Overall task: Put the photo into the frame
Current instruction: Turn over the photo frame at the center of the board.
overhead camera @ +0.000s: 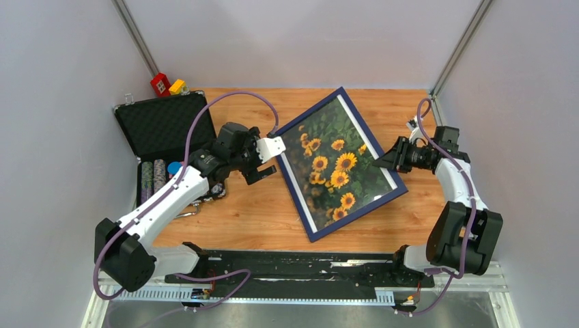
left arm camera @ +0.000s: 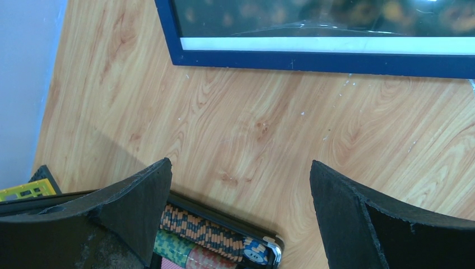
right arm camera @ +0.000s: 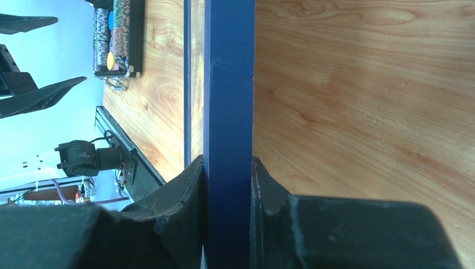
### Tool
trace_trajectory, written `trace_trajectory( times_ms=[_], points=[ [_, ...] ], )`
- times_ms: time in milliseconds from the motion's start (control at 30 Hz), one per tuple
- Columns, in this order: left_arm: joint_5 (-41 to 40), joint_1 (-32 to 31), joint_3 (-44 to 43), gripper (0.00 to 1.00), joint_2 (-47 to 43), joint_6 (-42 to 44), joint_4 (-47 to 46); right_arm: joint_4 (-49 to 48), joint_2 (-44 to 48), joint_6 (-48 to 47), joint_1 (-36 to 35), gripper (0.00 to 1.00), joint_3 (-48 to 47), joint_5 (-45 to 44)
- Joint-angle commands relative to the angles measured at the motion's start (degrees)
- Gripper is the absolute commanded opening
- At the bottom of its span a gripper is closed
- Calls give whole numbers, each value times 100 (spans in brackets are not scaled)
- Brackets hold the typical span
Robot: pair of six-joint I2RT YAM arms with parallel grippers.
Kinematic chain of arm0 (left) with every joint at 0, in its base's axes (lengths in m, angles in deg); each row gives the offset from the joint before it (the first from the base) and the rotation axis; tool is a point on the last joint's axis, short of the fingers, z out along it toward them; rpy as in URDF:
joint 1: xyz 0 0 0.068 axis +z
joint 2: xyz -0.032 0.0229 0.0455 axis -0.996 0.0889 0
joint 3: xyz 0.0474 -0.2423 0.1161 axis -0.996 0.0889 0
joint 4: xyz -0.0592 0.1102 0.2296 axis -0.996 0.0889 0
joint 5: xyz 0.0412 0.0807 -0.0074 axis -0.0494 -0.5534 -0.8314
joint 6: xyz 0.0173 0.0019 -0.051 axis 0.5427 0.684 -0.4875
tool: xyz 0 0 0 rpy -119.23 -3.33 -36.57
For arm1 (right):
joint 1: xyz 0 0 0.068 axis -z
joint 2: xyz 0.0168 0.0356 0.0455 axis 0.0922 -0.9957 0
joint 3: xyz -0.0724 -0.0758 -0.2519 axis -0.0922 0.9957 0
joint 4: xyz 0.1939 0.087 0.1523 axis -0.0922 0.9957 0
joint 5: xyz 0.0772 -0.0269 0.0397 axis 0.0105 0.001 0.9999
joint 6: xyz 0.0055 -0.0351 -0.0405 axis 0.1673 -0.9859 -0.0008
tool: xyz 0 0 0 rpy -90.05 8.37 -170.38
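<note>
The frame [overhead camera: 360, 215] is turned at an angle, its right side held up off the wooden table, navy front up. The photo [overhead camera: 334, 164] of yellow sunflowers shows inside it under the pane. My right gripper [overhead camera: 382, 158] is shut on the frame's right border; in the right wrist view both pads press the navy bar [right arm camera: 228, 84] at my right gripper [right arm camera: 228, 168]. Just off the frame's left border, my left gripper [overhead camera: 272, 161] stands open and holds nothing. In the left wrist view it [left arm camera: 241, 168] hangs over bare wood, with the frame's border [left arm camera: 313, 60] and the photo's white strip [left arm camera: 336, 45] ahead.
A black foam-lined case [overhead camera: 160, 126] with poker chips [left arm camera: 224, 235] lies open at the left, under my left arm. Red [overhead camera: 161, 83] and yellow [overhead camera: 177, 86] toy blocks sit at the back left corner. Grey walls close in both sides.
</note>
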Motion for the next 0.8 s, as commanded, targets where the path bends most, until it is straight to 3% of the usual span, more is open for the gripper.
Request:
trace_trajectory(
  times_ms=[0, 500, 767],
  points=[
    [89, 35, -18, 100, 27, -110, -144, -554, 49, -387, -37, 6, 130, -276],
    [111, 35, 15, 100, 119, -137, -197, -1034, -493, -328, -41, 10, 524, -224],
    [130, 31, -42, 100, 171, -153, -171, -1265, -1036, -284, -28, 18, 670, -146]
  ],
)
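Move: My right fingers hold the sunflower photo frame by the middle of its raised right side. From them its middle lies about 13 cm to the left, straight across and some 6 cm lower, and the bare board it is going down to is about 13 cm below. The open chip case is far left, roughly 57 cm away, 6 cm nearer and down on the board. From my left hand the frame's middle is some 18 cm right, 2 cm back and 9 cm lower. I keep the raised right side of the photo frame pinched and lower it towards the board, almost straight down by about 5 cm, starting slowly and then sinking steadily. The frame's left side leads, lying lower near the board, and my right wrist tips only some 5 degrees as the frame flattens; the fingers stay closed on the edge. ##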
